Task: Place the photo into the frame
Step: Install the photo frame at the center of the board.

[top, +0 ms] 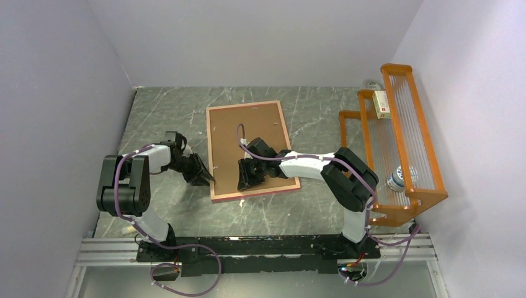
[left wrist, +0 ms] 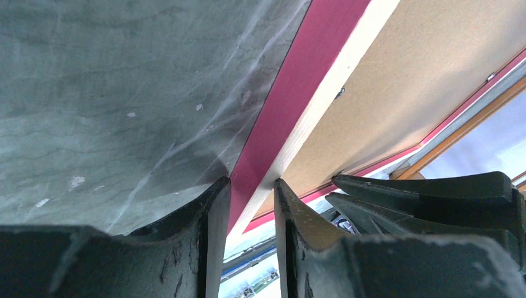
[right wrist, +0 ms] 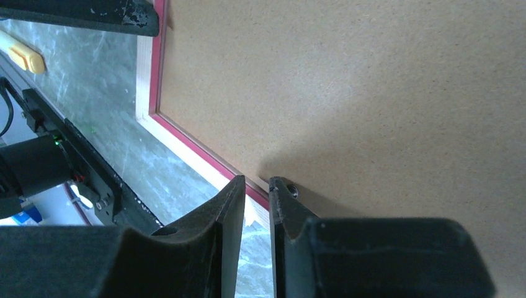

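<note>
The frame (top: 254, 194) lies back up on the dark table, pink edge showing round the brown backing board (top: 248, 133) that fills it. The photo is hidden. My left gripper (top: 208, 179) is at the frame's left rail near the front corner. In the left wrist view its fingertips (left wrist: 252, 181) straddle the rail, still open, pink face (left wrist: 291, 93) towards one finger and pale wood towards the other. My right gripper (top: 244, 186) hovers over the near rail. Its jaws (right wrist: 257, 180) stand a narrow gap apart with nothing between them, one tip beside a small fitting on the board.
An orange wire rack (top: 397, 143) stands against the right wall, holding a white box (top: 382, 104) and a can (top: 402, 178). Grey walls close in left, back and right. The arms' mounting rail (top: 248, 248) runs along the near edge.
</note>
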Available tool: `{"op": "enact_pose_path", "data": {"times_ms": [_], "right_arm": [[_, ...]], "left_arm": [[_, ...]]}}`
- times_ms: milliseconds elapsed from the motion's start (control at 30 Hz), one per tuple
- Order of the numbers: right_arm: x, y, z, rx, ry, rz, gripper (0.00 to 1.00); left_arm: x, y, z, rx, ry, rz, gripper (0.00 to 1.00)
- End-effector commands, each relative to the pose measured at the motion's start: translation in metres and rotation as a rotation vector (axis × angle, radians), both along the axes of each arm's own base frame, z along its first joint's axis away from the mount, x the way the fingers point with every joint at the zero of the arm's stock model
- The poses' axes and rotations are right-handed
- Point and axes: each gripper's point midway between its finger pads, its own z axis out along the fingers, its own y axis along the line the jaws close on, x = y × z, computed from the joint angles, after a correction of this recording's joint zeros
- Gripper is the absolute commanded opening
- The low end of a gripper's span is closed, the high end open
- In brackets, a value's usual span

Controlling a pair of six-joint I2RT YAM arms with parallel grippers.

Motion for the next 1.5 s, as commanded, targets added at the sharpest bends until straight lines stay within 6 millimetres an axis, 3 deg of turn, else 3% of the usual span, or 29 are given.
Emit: {"op": "enact_pose_path", "data": {"times_ms": [0,133,267,533,700,833,1000,1100,1233,1367,1467], "right_arm": [[-0.019,-0.013,-0.020,-0.063,0.064,0.052,0.25],[-0.019,-0.018,-0.021,-0.096,0.064,0.040,0.25],[-0.016,-0.019,-0.010,-0.095,0.042,0.036,0.26],[0.006,0.012,0.058,0.076,-0.065,0.021,0.37],[0.040,0.003,0.088,0.062,-0.176,-0.102,0.40],[0.077,-0.025,0.095,-0.011,-0.230,-0.258,0.41],[0.125,-0.078,0.098,-0.106,-0.252,-0.453,0.48],[0.156,-0.113,0.098,-0.187,-0.292,-0.556,0.56],[0.196,-0.154,0.083,-0.285,-0.293,-0.652,0.67],[0.234,-0.178,0.069,-0.374,-0.308,-0.723,0.78],[0.267,-0.177,0.059,-0.388,-0.329,-0.735,0.82]], "left_arm": [[-0.004,0.002,-0.005,0.019,0.009,-0.009,0.37],[-0.004,0.002,-0.005,0.018,0.008,-0.012,0.37],[-0.003,0.002,-0.005,0.019,0.008,-0.011,0.37],[0.002,0.004,0.003,0.032,-0.017,-0.009,0.39],[0.009,0.006,0.010,0.048,-0.047,-0.007,0.44],[0.020,0.006,0.019,0.047,-0.083,0.000,0.50],[0.045,0.005,0.030,0.042,-0.156,0.010,0.61],[0.062,0.007,0.028,0.061,-0.175,0.018,0.69],[0.086,0.009,0.025,0.077,-0.190,0.020,0.71],[0.105,0.014,0.022,0.112,-0.207,0.018,0.70],[0.115,0.023,0.015,0.171,-0.201,0.025,0.68]]}}
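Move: The right fingertips are at the near-edge clip on the backboard, about 1 cm ahead and 1 cm right of the hand point. The far clip by the photo frame's right rim lies about 27 cm ahead and 15 cm right, at fingertip height; the far-edge clip is some 33 cm ahead and 6 cm right. From the left hand, pinching the left rim, the next stretch of rim is about 12 cm ahead and 1 cm left, its clip 5 cm ahead and 2 cm right. The near-edge clip gets a last small nudge back from the right fingertips, which then lift off and swing forward and right over the board, roughly 23 cm out, towards the far clip by the right rim, opening wide as the wrist turns some 40 degrees clockwise. The left fingers release the left rim and hop about 9 cm forward along it, rising slightly before sinking again, still spread astride it. ##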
